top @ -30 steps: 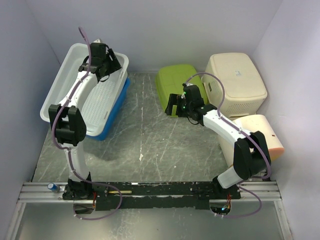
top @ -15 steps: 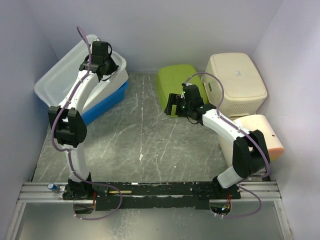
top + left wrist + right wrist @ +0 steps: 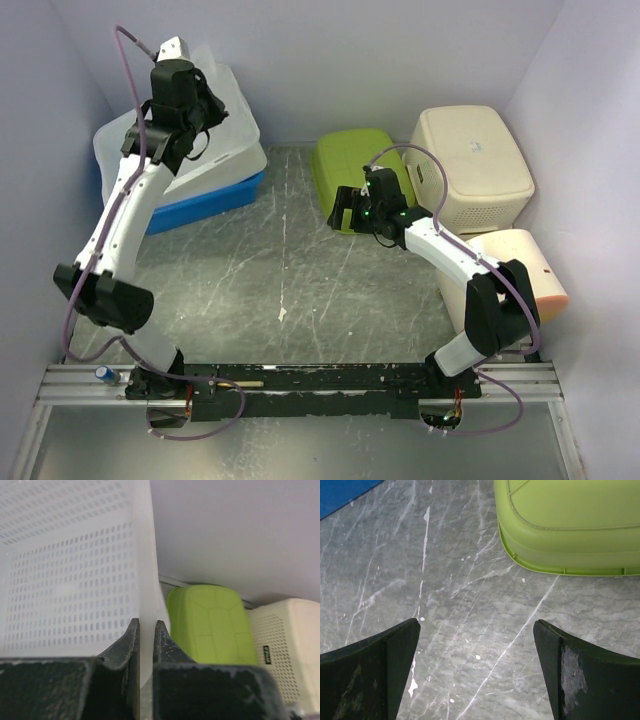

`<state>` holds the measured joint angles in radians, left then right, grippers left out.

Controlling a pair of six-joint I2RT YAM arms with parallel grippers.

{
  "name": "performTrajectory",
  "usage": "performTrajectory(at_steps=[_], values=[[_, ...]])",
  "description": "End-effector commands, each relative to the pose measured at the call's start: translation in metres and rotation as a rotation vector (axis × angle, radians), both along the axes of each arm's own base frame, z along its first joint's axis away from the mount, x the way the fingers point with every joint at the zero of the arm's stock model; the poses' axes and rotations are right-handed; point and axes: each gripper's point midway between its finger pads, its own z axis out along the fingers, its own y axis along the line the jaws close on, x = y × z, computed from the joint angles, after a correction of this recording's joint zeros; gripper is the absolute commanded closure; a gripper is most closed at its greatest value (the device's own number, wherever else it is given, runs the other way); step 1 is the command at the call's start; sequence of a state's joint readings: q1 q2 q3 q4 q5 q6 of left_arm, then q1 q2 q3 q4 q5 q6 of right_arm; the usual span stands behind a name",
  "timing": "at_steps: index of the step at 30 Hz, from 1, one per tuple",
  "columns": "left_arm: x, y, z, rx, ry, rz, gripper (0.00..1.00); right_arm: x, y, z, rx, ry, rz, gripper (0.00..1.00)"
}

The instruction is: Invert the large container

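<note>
The large white perforated container point(image 3: 215, 140) stands tipped up steeply on edge at the back left, leaning over a blue bin point(image 3: 195, 200). My left gripper point(image 3: 195, 115) is shut on its rim; in the left wrist view the thin white wall point(image 3: 75, 580) runs between the two black fingertips point(image 3: 146, 630). My right gripper point(image 3: 347, 212) is open and empty, low over the grey tabletop beside the upturned green bin point(image 3: 352, 165); the right wrist view shows only bare floor between its fingers point(image 3: 402, 650).
The green bin also shows in both wrist views point(image 3: 210, 625) point(image 3: 570, 525). A cream upturned basket point(image 3: 470, 165) and a peach-edged tub point(image 3: 520, 275) stand at the right. The grey walls close in on three sides.
My left arm has lifted and swung the white container from lying flat in the blue bin to standing nearly upright. The right arm has not moved.
</note>
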<state>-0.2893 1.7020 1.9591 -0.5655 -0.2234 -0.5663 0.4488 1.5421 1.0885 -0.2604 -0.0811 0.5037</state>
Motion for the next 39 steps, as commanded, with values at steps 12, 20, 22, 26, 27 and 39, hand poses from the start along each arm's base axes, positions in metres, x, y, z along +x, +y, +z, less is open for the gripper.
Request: performTrajectory(at_steps=[12, 20, 22, 26, 27, 39], values=[[-0.067, -0.078, 0.104, -0.010, -0.253, -0.200, 0.93, 0.003, 0.004, 0.015, 0.031, -0.031, 0.006, 0.01], [-0.103, -0.125, 0.126, 0.005, -0.311, -0.352, 0.93, 0.003, 0.002, 0.041, 0.052, -0.080, -0.008, 0.01], [-0.115, -0.135, 0.130, -0.007, -0.320, -0.403, 0.93, 0.003, 0.001, 0.051, 0.060, -0.101, -0.019, 0.01], [-0.139, -0.156, 0.133, -0.056, -0.319, -0.520, 0.93, 0.005, -0.010, 0.078, 0.057, -0.160, -0.074, 0.01], [-0.143, -0.160, 0.133, -0.066, -0.316, -0.544, 0.93, 0.005, -0.015, 0.088, 0.055, -0.183, -0.097, 0.01], [-0.206, -0.182, 0.167, -0.205, -0.392, -0.766, 0.93, -0.031, -0.118, 0.232, 0.052, -0.576, -0.506, 0.01]])
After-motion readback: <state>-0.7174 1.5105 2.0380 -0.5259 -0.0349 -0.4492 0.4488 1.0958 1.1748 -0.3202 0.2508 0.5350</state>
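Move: Out over the left-hand stack, the left hand already holds the white basket by its rim. From that hand the upturned green container lies about 25 cm to the right, level ahead, and 33 below; the white tub in the blue one is some 7 left, 5 back and 25 below; the beige container roughly 44 right, level ahead and 30 below. The white basket's middle is about 27 cm left of the open right hand, 15 ahead and 20 higher; the green container sits 12 ahead, 4 right and 8 below that hand. Keeping its pinch on the rim, the left hand draws the white basket back and right, each about 17 cm, and lifts it some 13 cm higher, from over the tubs towards mid-table, swinging it about 35 degrees clockwise while the fingers tip up. Late on, the open, empty right hand rises quickly beside the green container, about 20 cm with some 7 cm to the right, its fingers tipping up and turning clockwise. ##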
